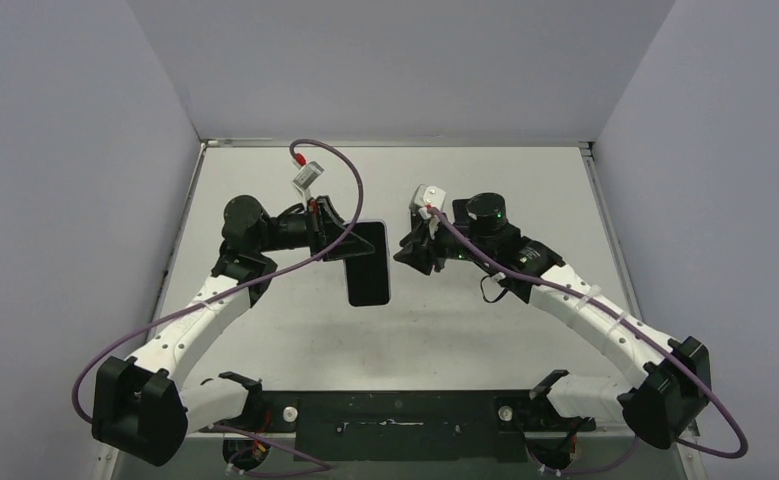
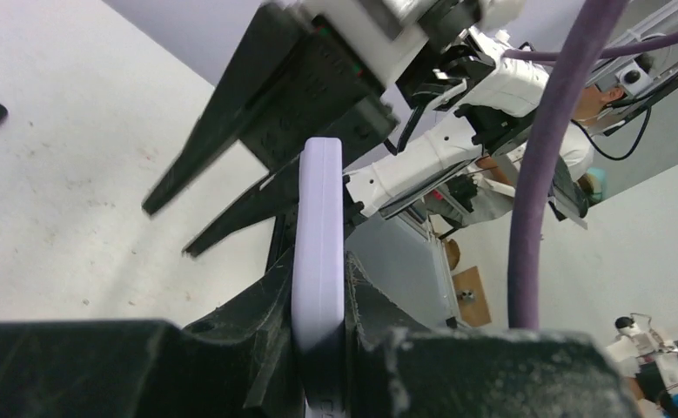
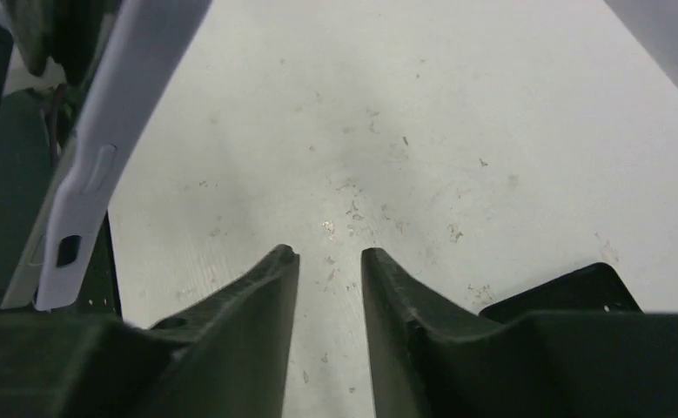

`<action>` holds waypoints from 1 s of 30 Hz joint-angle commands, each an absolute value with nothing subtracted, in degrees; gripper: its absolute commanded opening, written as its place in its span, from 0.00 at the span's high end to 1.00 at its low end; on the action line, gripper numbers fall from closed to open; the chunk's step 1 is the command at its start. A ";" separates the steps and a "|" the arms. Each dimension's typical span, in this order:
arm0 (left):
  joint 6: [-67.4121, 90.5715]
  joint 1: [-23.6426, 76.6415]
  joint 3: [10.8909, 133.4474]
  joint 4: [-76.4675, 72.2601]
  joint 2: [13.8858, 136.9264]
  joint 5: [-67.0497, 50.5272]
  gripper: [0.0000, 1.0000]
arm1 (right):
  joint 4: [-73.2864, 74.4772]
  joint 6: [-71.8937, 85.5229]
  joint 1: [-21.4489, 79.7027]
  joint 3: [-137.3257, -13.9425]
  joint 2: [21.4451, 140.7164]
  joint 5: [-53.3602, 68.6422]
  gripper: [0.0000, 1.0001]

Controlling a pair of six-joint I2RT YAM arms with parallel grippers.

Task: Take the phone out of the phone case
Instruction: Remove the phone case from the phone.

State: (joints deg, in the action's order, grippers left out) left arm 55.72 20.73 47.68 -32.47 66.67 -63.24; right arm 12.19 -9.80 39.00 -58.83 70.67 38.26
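Observation:
The phone (image 1: 369, 270) shows its black screen upward in the top view, still sitting in its pale lilac phone case (image 2: 318, 218). My left gripper (image 1: 348, 243) is shut on the case's edge near the far end, and the lilac edge (image 2: 319, 270) is pinched between its jaws. The right gripper (image 1: 406, 254) hovers just right of the phone, apart from it. Its fingers (image 3: 328, 254) stand a little open with only bare table between them. In the right wrist view the case's side (image 3: 100, 148), with a button and a cutout, rises at the upper left.
The white table (image 1: 485, 340) is walled by grey panels at the back and both sides. A purple cable (image 1: 350, 175) loops over the left wrist, and another (image 1: 585, 295) runs along the right arm. Both arm bases sit on the black bar (image 1: 395, 425) at the near edge.

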 commanded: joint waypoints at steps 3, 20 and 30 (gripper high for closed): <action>61.12 19.89 44.46 -34.39 64.23 -53.60 1.00 | 0.44 2.54 37.97 -54.63 63.39 34.90 0.50; 72.26 19.42 34.96 -43.85 63.80 -30.35 1.00 | -3.04 37.29 37.79 -44.77 53.04 28.80 0.25; 74.87 19.42 33.01 -46.14 62.57 -28.36 1.00 | -18.37 55.60 37.71 -39.30 57.84 32.81 0.30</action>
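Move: The phone in its lavender case is already in my left grip, its middle about 3 cm back from that hand, 1 cm right and 2 cm lower. My empty right hand has it roughly 8 cm left, 4 cm back and 7 cm above. On the table some 20 cm below my right hand lie the black case, about 27 cm ahead and 5 cm right, and the loose phone, about 29 cm ahead and 16 cm right. I keep the cased phone pinched in my left hand and carry it about 8 cm forward and 6 cm down, drifting a little left, turning it some 30 degrees counter-clockwise and tipping its far end down, so its near end swings round to my right hand. Already clear, my right hand opens wide, rises and backs off rightward about 3 cm, then comes partway back left, rolling strongly while its fingertips swing up and forward. ##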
